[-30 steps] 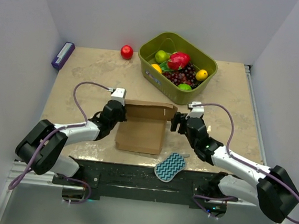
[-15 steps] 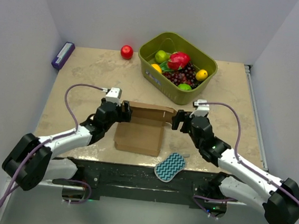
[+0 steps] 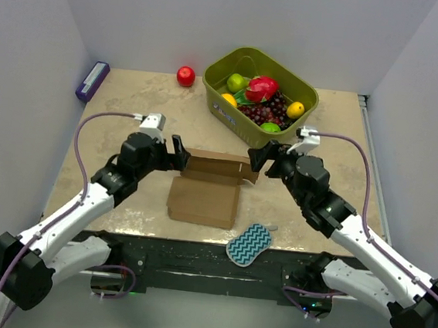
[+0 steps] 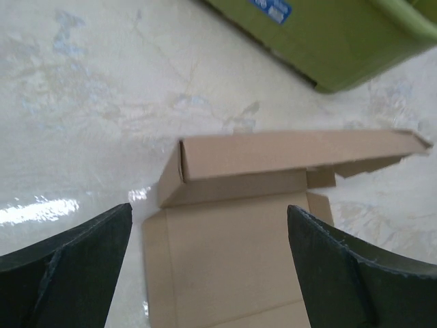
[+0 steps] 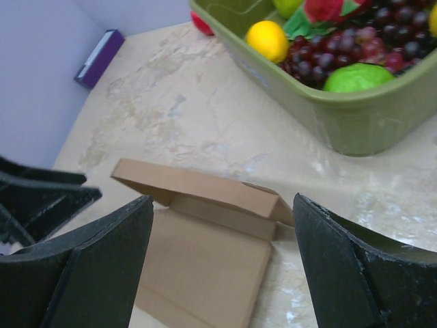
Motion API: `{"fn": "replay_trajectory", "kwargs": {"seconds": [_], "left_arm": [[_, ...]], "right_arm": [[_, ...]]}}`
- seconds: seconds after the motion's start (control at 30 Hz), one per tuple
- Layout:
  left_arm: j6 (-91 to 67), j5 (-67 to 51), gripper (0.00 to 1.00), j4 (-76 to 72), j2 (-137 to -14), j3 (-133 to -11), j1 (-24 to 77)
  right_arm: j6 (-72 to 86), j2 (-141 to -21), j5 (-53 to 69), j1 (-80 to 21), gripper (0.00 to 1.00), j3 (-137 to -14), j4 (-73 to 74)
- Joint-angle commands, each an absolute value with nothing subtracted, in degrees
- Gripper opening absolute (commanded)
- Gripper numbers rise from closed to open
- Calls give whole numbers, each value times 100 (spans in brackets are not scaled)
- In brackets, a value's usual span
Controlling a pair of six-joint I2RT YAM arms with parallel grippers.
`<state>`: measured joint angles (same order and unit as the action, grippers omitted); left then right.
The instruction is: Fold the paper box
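The plain brown paper box (image 3: 207, 195) lies flat on the table between the arms, its far strip folded up and over. It also shows in the left wrist view (image 4: 232, 232) and the right wrist view (image 5: 205, 253). My left gripper (image 3: 180, 152) is open and empty, raised just off the box's far left corner. My right gripper (image 3: 257, 158) is open and empty, raised just off the far right corner. Neither touches the box.
A green basket (image 3: 283, 143) of fruit stands behind the box at the back right. A red apple (image 3: 185, 76) lies at the back, a purple box (image 3: 92, 80) at the far left edge, and a teal zigzag sponge (image 3: 249, 243) at the near edge.
Both grippers have let go of the box's far strip, lifted and drawn outward and back. The folded strip stays up.
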<state>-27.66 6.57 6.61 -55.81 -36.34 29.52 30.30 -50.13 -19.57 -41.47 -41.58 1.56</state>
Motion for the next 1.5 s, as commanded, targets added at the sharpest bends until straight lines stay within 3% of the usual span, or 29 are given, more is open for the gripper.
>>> {"fn": "replay_trajectory", "kwargs": {"seconds": [0.0, 0.2, 0.5, 1.47], "left_arm": [[-2602, -917, 100, 1108, -5852, -4375, 2007], [-2374, -2169, 95, 931, -6775, -4869, 1442], [-1978, -2294, 85, 800, -7075, -4650, 1397], [-1907, -2355, 58, 738, -7400, -4605, 1397]], "right_arm": [[3119, -5448, -1284, -4122, 86, -4886, 606], [3261, -6571, -414, -3956, 81, -5808, 1265], [3665, -7400, 685, -3358, 69, -5959, 1292], [3902, -7691, 308, -3287, 60, -5564, 1169]]}}
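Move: The left end of the box's raised back strip lies about 5 cm ahead of the left gripper, 4 cm to its right and 6 cm below. From the right gripper, the strip's right corner is roughly 6 cm ahead, 3 cm left and 15 cm below; the green bin stands some 29 cm ahead and 2 cm left, and the mitt 19 cm back, straight below the gripper's line. The box floor lies about 7 cm back and 9 cm right of the left gripper. Lower the right gripper about 8 to 9 cm while swinging it some 5 cm left and 3 cm forward onto the strip's right corner, tipping it nearly 30 degrees down. Bring the left gripper forward over a small hump to the strip's left end, finishing slightly lower, turned a little clockwise and tipped down. Narrow both pairs of fingers partway, without shutting them. ##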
